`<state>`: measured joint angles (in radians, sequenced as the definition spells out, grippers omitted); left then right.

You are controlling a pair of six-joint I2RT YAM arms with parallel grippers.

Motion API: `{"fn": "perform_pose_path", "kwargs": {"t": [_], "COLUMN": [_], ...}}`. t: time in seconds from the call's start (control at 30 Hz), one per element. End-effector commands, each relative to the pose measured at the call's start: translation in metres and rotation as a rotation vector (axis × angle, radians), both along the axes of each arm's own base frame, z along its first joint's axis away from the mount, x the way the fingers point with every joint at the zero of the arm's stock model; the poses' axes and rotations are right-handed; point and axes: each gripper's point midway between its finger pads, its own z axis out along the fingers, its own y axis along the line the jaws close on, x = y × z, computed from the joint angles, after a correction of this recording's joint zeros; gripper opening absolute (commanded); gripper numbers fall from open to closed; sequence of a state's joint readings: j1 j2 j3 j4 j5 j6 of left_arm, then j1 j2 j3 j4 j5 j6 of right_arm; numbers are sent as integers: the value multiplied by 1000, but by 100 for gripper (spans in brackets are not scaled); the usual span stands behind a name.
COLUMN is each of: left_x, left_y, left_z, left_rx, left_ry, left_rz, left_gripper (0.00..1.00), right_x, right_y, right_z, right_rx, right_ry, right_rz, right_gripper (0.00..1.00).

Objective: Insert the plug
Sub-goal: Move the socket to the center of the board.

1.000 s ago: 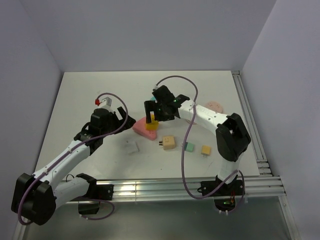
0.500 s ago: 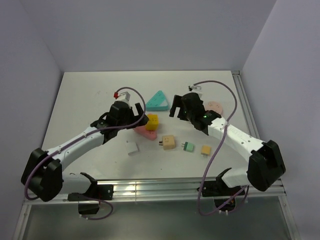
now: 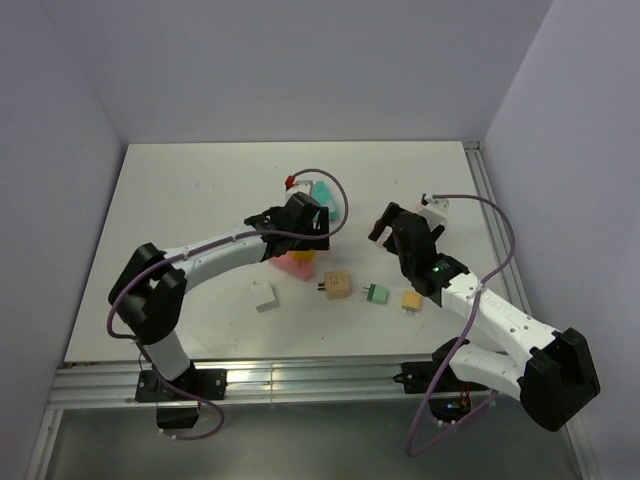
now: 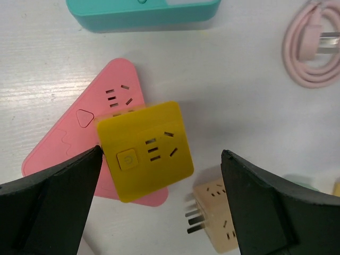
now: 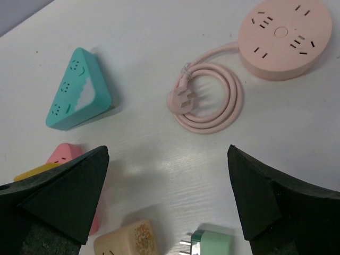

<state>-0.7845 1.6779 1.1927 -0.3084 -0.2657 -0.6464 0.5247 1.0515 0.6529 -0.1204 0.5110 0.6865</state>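
A yellow cube plug (image 4: 143, 151) sits on the face of the pink triangular power strip (image 4: 74, 149); its prongs are hidden under it. My left gripper (image 4: 161, 154) hangs open right above the cube, one finger on each side, touching nothing. In the top view the left gripper (image 3: 303, 224) covers most of the cube above the pink strip (image 3: 288, 264). My right gripper (image 5: 167, 151) is open and empty over bare table, to the right of the strip; the top view shows the right gripper (image 3: 384, 223) apart from it.
A teal triangular strip (image 5: 79, 90) lies behind the pink one. A round pink strip (image 5: 284, 37) with its coiled cable (image 5: 207, 101) lies at the right. Loose beige (image 3: 337, 285), green (image 3: 377, 292), orange (image 3: 411, 299) and white (image 3: 264, 296) plugs lie nearer the arms.
The right gripper moved away from the yellow cube on the pink strip and drew back to the right. The left arm swung right over the cube, and its jaws opened wider.
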Motion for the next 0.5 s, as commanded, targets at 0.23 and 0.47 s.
{"fn": "perform_pose_path", "kwargs": {"t": [0.23, 0.47], "left_x": [11, 0], "left_y": [18, 46], "left_z": [-21, -44], "left_rx": [262, 366], "left_ry": [16, 45], "left_rz": [90, 143], "left_gripper": [96, 79], "right_x": [8, 6], "right_y": [-9, -14], "right_z": [17, 13], "right_rx": [54, 69], "right_ry": [-97, -97], "right_rz": [-69, -83], "right_gripper": [99, 99]}}
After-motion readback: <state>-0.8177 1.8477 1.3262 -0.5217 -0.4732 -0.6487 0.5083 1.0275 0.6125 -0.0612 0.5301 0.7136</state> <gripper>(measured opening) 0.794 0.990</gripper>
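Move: The yellow socket, sitting on the pink strip, lies about 6 cm below the left hand, some 2 cm to its left and 1 cm ahead. The strip's middle is about 5 cm left, level; the beige adapter some 6 cm right and 5 cm back; the teal strip about 15 cm ahead, 1 cm right. From the right hand, the socket is roughly 24 cm left, 2 cm ahead and 10 cm lower. The left fingers come down astride the yellow socket and start closing, from wide open to about four fifths, until their pads are at its two sides. The hand sinks about 4 cm, first almost straight down, then also drifting some 2.5 cm left, while the wrist rolls about 15 degrees so the fingers point less to the right. ##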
